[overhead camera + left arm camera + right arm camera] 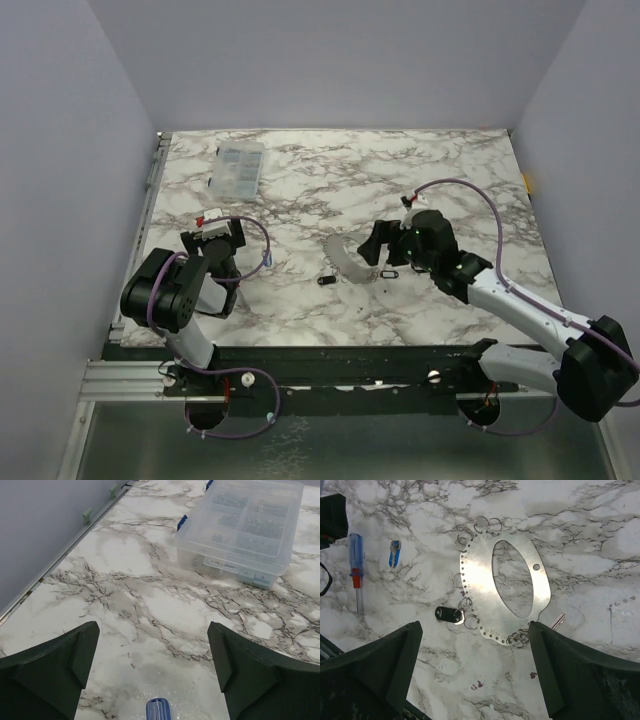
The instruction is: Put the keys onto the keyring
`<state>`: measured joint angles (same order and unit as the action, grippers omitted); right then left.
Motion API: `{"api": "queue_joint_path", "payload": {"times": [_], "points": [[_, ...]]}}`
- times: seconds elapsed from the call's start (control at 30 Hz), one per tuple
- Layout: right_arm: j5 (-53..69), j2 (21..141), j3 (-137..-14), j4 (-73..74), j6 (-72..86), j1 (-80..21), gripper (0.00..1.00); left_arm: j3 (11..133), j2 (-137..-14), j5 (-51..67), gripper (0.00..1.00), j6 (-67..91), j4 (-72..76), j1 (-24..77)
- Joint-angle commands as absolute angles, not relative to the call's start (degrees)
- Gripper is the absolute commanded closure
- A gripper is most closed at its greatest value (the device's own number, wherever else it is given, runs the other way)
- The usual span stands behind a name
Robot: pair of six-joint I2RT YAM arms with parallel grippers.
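The keyring is a flat shiny metal plate (507, 577) with an oval hole and several small rings along its edge; it lies mid-table (347, 262). A dark-headed key (449, 614) lies against a ring at its edge. A blue-headed key (394, 554) lies loose to the left. A silver key blade (558, 621) pokes out beside my right finger. My right gripper (476, 660) is open and empty, hovering above the plate (372, 250). My left gripper (154, 655) is open and empty over bare marble at the left (228, 238).
A clear plastic compartment box (245, 525) stands at the back left (237, 168). A screwdriver with a blue handle and red band (356, 570) lies left of the blue key; its handle end shows between my left fingers (159, 709). Walls enclose the table on three sides.
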<state>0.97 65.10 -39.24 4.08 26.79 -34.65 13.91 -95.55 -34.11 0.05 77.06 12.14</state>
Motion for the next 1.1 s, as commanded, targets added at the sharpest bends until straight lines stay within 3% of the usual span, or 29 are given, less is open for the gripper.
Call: {"api": "queue_joint_path", "payload": {"times": [0.0,0.7,0.83,1.07], "points": [[1.18,63.06,-38.61,4.11,31.5,-34.45,0.0,13.8,-95.91,-33.3,0.01,0.26,79.01,12.44],[3.23,56.95,-41.14,9.33,27.23,-34.45,0.0,13.84,-95.83,-33.3,0.01,0.26,78.84,12.33],[2.58,57.01,-42.15,10.33,26.86,-34.45,0.0,11.54,-90.84,-34.9,0.01,0.26,79.04,13.04],[1.49,57.74,-44.43,12.24,25.35,-34.45,0.0,19.53,-66.39,-40.23,0.01,8.11,43.86,14.62]]}}
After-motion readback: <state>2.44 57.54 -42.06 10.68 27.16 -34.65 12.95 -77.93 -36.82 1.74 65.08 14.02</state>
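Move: Below and just ahead of the right hand lies the flat metal keyring with its small rings, about 5 cm forward, 4 cm left and 13 cm down. The black key is some 11 cm to the hand's left and 2 cm back; the loose key is about 4 cm right and 1 cm ahead, both on the table. From the left hand, the keyring is roughly 33 cm right, 4 cm back and 8 cm down. Backing up off the keyring with open, empty fingers, the right hand rises about 4 cm and eases back 1.5 cm or so, turning only slightly. The left hand, also open, stays still until near the end, then lifts quickly by some 5 cm with a small backward drift, away from the screwdriver on the table. ##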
